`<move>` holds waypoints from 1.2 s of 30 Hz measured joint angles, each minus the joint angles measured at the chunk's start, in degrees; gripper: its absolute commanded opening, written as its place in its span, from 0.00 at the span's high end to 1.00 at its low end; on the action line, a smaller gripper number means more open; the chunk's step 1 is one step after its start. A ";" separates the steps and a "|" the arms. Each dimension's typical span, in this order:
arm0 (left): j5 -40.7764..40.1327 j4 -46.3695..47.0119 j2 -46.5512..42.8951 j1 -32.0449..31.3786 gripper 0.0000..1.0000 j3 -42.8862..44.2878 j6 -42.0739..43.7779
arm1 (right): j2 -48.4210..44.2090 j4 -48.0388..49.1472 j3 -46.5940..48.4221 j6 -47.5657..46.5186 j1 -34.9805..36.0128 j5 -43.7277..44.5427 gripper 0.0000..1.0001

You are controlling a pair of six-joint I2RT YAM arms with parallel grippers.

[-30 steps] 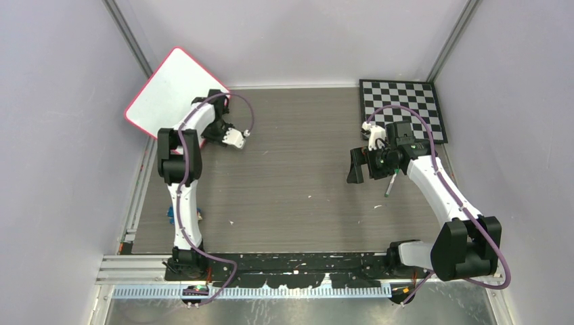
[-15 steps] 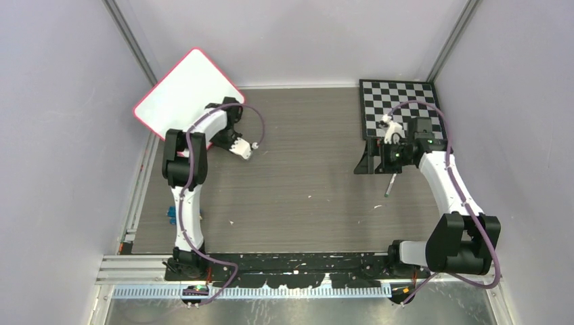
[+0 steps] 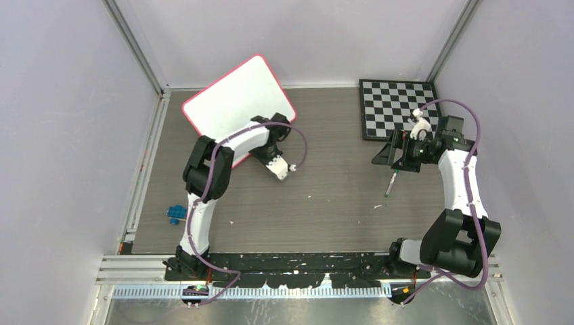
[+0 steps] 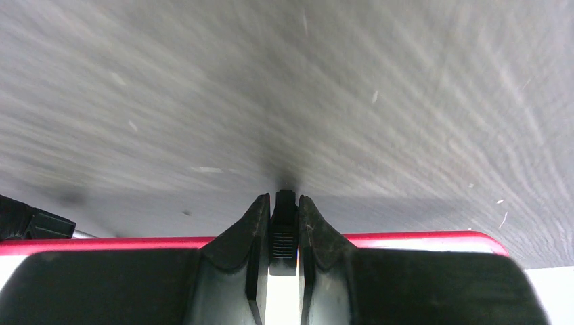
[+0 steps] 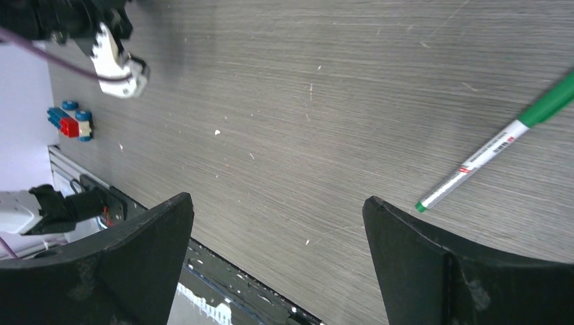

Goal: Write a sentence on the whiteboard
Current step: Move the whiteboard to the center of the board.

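Note:
The whiteboard (image 3: 237, 95), white with a pink-red rim, lies tilted at the back left of the table. Its visible face is plain white and the sentence is not in view. My left gripper (image 3: 260, 143) sits at the board's near right edge. In the left wrist view my left gripper (image 4: 284, 203) is shut on a small black clip (image 4: 284, 227) at the red rim (image 4: 420, 239). My right gripper (image 3: 391, 154) (image 5: 277, 203) stands wide open over bare table. A green marker (image 3: 390, 184) (image 5: 494, 149) lies on the table just right of it.
A black-and-white checkered board (image 3: 396, 105) lies at the back right, behind my right gripper. A small blue and red toy (image 3: 176, 214) (image 5: 70, 123) sits near the table's left edge. Grey walls enclose the table on three sides.
My left gripper closed on the clip and has dragged the whiteboard rightward onto the table. My right arm has drawn back to the right, toward the checkered board, still open.

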 measured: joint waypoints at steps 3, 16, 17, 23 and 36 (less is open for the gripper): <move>-0.09 -0.83 0.00 -4.22 1.00 0.02 -1.88 | 0.00 -0.70 0.90 -0.22 -2.34 -0.46 0.01; -0.92 -5.22 1.29 -23.69 1.00 4.02 -9.11 | 0.00 -6.75 4.33 -4.55 -10.86 -1.55 0.00; -0.96 -5.46 1.75 -25.03 1.00 4.70 -9.53 | 0.00 -7.43 4.57 -5.01 -11.43 -1.62 0.00; -1.79 -7.37 5.35 -29.92 0.97 8.94 -12.46 | 0.02 -10.29 5.40 -7.63 -13.51 -2.14 0.01; -2.16 -9.25 8.76 -32.96 0.27 14.14 -18.40 | 1.05 -12.46 5.90 -10.34 -14.91 -1.07 0.00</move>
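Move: The left hand already has its closed fingers on the black clip at the whiteboard's near edge; the whiteboard's middle is about 15 cm ahead and 8 cm left. It is bound for the open middle of the table, some 12 cm right and roughly level fore and aft. The chessboard sits about 53 cm right and 17 cm ahead, the marker 47 cm right and 13 cm back. From the right hand, that table middle lies about 33 cm left, 12 cm ahead and 18 cm below. Rightward and back towards the base, the left hand drags the whiteboard by its clip, about 20 cm across and 15 cm in, staying low and turning some 15 degrees clockwise. It eases to a stop, then its fingers open and let go of the clip, staying around it. The right hand, open and empty, backs away about 6 cm to the right. ##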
